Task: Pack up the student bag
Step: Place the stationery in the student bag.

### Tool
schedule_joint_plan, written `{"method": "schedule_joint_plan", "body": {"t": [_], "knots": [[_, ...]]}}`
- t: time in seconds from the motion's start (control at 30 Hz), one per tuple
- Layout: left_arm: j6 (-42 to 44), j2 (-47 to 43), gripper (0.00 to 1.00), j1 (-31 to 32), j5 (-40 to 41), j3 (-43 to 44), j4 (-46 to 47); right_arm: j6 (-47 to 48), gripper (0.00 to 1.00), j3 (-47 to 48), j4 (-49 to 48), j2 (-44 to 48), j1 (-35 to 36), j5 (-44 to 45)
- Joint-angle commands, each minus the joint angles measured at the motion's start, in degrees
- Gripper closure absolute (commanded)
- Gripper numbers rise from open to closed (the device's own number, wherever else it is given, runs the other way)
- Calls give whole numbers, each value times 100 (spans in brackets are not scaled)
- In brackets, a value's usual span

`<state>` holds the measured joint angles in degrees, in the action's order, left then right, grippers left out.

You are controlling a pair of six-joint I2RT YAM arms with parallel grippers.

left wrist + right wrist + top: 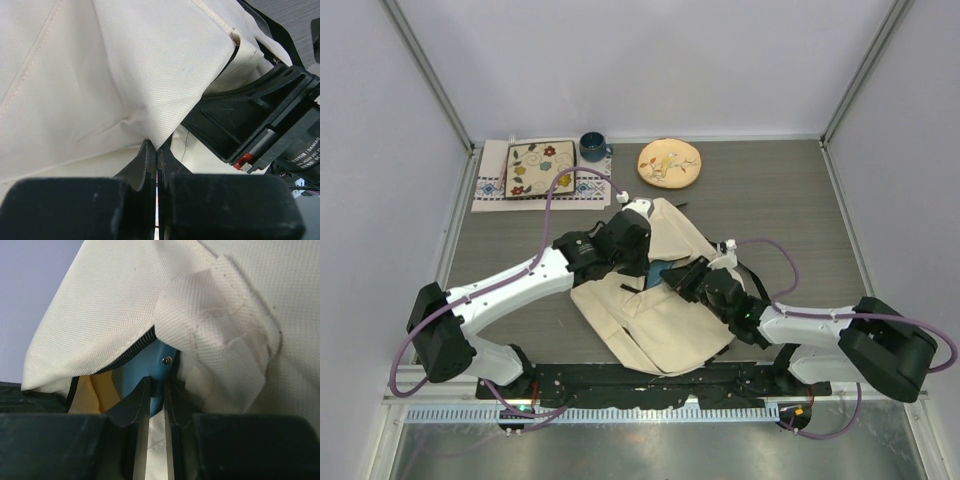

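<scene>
The cream student bag (665, 315) lies on the table between the two arms, with a black strap out to its right. My left gripper (632, 248) is shut on a fold of the bag's fabric (125, 75), its jaws pinching the cloth at the tips (157, 148) and holding the flap up. My right gripper (680, 278) is shut on a flat blue object (150, 365) with a small rivet, right at the bag's zipper edge (134, 348). The blue object (658, 272) shows only partly under the raised flap. A yellowish surface (92, 392) shows inside the opening.
At the back of the table sit a round yellowish floral plate (669, 162), a dark blue mug (592, 147) and a square floral tile (538, 169) on a patterned cloth (488, 190). Metal frame posts stand at the table's back corners.
</scene>
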<state>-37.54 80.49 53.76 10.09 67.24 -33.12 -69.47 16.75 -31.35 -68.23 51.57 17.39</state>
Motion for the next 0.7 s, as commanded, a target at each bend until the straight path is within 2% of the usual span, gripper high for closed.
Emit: {"method": "schedule_joint_plan", "body": {"t": [0.0, 0.17, 0.27, 0.3, 0.37, 0.43, 0.53, 0.67], "knots": [[-87, -183, 100, -6, 2, 52, 333, 13, 82, 336, -696, -506, 11, -112], [-113, -95, 100, -6, -16, 26, 359, 21, 83, 618, -1337, -1025, -7, -270], [-122, -77, 100, -6, 20, -1, 342, 170, 81, 882, -1286, -1254, -51, -455], [-113, -77, 100, -6, 37, -18, 342, 232, 80, 908, -1259, -1263, -51, -482], [-113, -68, 100, -14, 90, -36, 307, 302, 70, 874, -1067, -1150, -77, -491], [-122, -60, 100, -14, 134, -53, 272, 451, 59, 698, -647, -757, -68, -298], [-122, -77, 100, -41, 125, -115, 324, 680, 50, 408, 99, -167, -68, 1], [-122, 2, 100, -67, 11, -141, 394, 838, 46, 101, 1024, 1167, -68, 326]]}}
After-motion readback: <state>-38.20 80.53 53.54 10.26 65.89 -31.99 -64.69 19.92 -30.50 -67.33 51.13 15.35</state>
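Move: The blue stationery case, its near edge pinched in the right fingers, has its middle some 4 cm left, 2 cm ahead and 2 cm below the right hand, partly under the lifted flap. The bag opening it is going into lies about 6 cm left and 3 cm ahead, 2 cm lower; the black zip tab is roughly 8 cm left, 3 cm back and 4 cm below. From the left hand, the case lies about 2 cm right, 2 cm ahead and 4 cm down. The blue case is pushed by the right hand's pinched edge deeper under the flap, left and somewhat forward by roughly 5 cm, rising slightly. Then the right fingers open to about half, let go of the case and draw back right and a little backward, ending some 2 cm above where they began. The left hand keeps the bag's fabric pinched and lifted, almost still. ##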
